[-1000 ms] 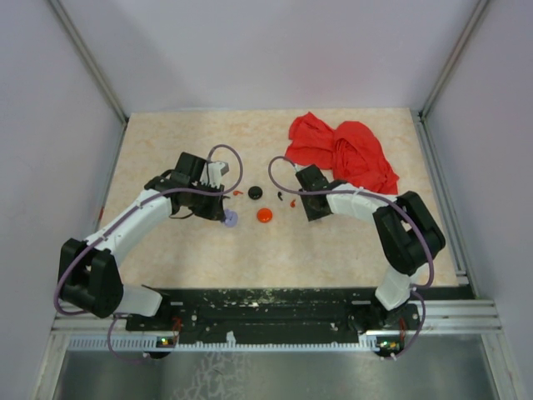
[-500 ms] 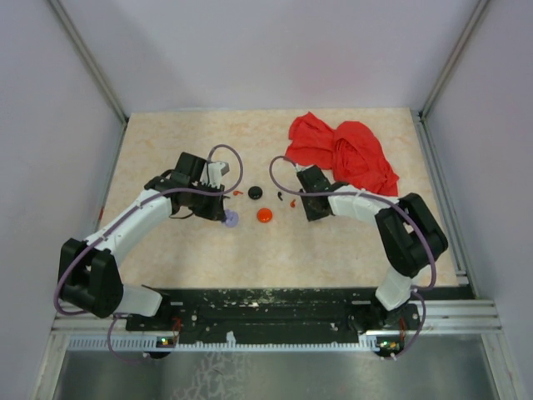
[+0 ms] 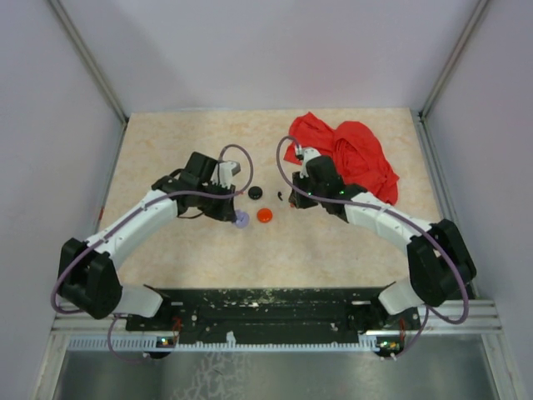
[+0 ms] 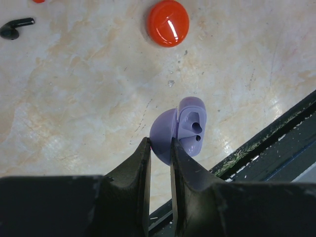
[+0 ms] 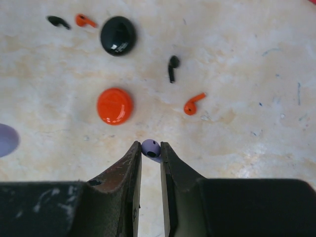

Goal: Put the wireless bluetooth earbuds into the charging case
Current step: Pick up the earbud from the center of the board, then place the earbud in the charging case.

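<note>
My left gripper is shut on the rim of an open lavender case whose two earbud sockets show; in the top view that case hangs just left of the red case. My right gripper is shut on a small lavender earbud above the table. The black charging case lies closed on the table beyond the red case. One black earbud lies right of it, another far to its left.
Two orange earbuds lie loose on the table. A crumpled red cloth sits at the back right, behind my right arm. The black base rail runs along the near edge.
My right gripper has closed on the lavender earbud, and the arm has stretched out with its wrist now further back. My left gripper has shifted slightly right with the lavender case.
</note>
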Available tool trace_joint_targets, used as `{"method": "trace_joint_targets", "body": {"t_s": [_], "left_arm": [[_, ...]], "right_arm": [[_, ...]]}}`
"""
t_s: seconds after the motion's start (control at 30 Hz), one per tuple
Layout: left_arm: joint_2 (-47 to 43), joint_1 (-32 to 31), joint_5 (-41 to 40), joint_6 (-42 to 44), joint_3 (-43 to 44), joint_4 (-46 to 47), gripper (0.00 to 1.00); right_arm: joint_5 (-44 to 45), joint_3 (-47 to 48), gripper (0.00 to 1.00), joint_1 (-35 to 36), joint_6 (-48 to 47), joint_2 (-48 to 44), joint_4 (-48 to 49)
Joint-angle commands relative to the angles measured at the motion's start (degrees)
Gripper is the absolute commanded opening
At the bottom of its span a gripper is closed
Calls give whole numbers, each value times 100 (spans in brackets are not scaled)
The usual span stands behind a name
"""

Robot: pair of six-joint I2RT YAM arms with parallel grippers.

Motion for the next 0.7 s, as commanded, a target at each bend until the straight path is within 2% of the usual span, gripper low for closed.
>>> {"method": "trace_joint_targets", "body": {"t_s": [0.0, 0.27, 0.67], "left_arm": [[48, -311, -97, -241, 258, 102, 0], [281, -811, -335, -582, 413, 344, 0], [374, -829, 139, -893, 329, 959, 0]], "right_arm": [[-671, -141, 15, 135, 323, -532, 916], [-1263, -516, 15, 475, 954, -1116, 2072], [-2123, -954, 15, 682, 1754, -1135, 3344]]}}
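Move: The right fingers already hold the lavender earbud. The charging case, in the left hand, lies about 15 cm to the right hand's left and some 5 cm back, roughly level. Below the right hand by about 9 cm are the orange disc, 8 cm left and 1 cm ahead, the black earbud, 4 cm left and 6 cm ahead, and the orange earbud, 4 cm straight ahead. From the left hand the lavender earbud is about 16 cm right, 5 cm ahead, level. Still pinching the lavender earbud, the right hand climbs about 10 cm while going left nearly as far and drawing back some 5 cm towards the case, its wrist rolling about 30 degrees so the fingers swing up to point mostly left. The left hand keeps its grip on the case and carries it about 5 cm right to meet the earbud. ##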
